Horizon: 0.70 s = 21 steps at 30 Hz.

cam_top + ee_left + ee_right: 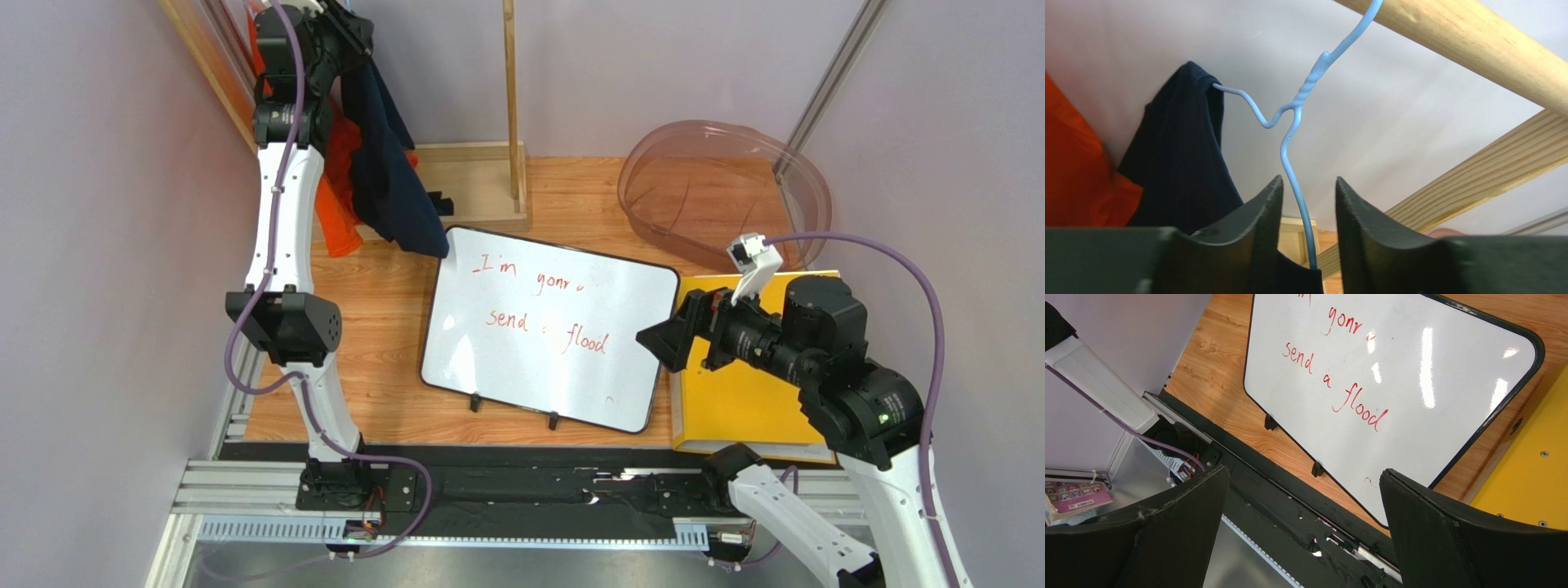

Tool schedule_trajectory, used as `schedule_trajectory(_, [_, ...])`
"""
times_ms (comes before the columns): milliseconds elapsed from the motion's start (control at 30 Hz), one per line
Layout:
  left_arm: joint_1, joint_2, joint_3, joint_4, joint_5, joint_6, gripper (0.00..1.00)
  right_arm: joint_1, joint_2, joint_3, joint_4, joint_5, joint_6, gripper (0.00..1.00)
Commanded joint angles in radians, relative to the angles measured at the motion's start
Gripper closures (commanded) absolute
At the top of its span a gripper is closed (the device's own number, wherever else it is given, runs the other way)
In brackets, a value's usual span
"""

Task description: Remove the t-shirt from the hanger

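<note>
A navy t-shirt (390,172) hangs from a light-blue wire hanger (1293,122) on the wooden rail (1475,37) at the back left. In the left wrist view the shirt (1183,153) is bunched on the hanger's left shoulder, and the right arm of the wire is bare until it runs into navy cloth at the bottom of the view. My left gripper (331,25) is raised to the rail. Its jaws (1309,190) stand partly open around the bare wire, with a gap on both sides. My right gripper (650,343) is open and empty, high over the whiteboard's right edge.
An orange garment (337,208) hangs behind the navy shirt. A whiteboard (552,325) with red writing lies mid-table. A clear plastic tub (724,184) sits at the back right, a yellow board (748,392) under the right arm. The rack's wooden post (513,98) stands behind.
</note>
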<state>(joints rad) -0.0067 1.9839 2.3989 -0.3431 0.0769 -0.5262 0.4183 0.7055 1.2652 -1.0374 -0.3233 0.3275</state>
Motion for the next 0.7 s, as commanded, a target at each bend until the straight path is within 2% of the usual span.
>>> schedule_trajectory(0, [0.001,0.019,0.06,0.064,0.044,-0.035,0.65,0.002,0.0,0.026,0.0,0.027,0.004,0.0])
schedule_trajectory(67, [0.001,0.023,0.059,0.072,0.053,-0.043,0.7,0.004,-0.003,0.026,-0.001,0.029,0.008,0.0])
schedule_trajectory(133, [0.023,0.02,0.062,0.07,0.07,-0.054,0.87,0.004,-0.006,0.029,-0.001,0.033,0.015,0.0])
schedule_trajectory(233, [0.042,0.004,0.062,0.069,0.081,-0.077,1.0,0.001,-0.011,0.03,0.0,0.038,0.019,0.0])
schedule_trajectory(667, [0.091,-0.092,0.112,-0.011,0.185,-0.08,1.0,0.004,-0.023,0.017,0.005,0.026,0.015,0.0])
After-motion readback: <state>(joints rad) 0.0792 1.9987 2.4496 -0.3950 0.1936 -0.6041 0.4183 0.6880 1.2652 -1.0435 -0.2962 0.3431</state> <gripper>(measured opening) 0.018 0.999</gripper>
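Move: The near arm of the blue hanger runs between my left hand's half-open fingers, about 1 cm ahead of the hand point and level with it. The navy t-shirt's middle hangs some 3 cm farther out and about 13 cm below my left hand, while the orange t-shirt is roughly 10 cm to its left, neither ahead nor back, and 14 cm below. From my right hand, that hanger arm is about 42 cm ahead, 40 cm left and 17 cm higher. I shut my left fingers on the near arm of the blue hanger, easing about 1 cm forward and down as they close, and pinch the wire between the tips. Keeping that pinch, I draw it some 3 cm to the left, towards the orange t-shirt, coming back and up a little at the end with the fingers still pointing forward. ##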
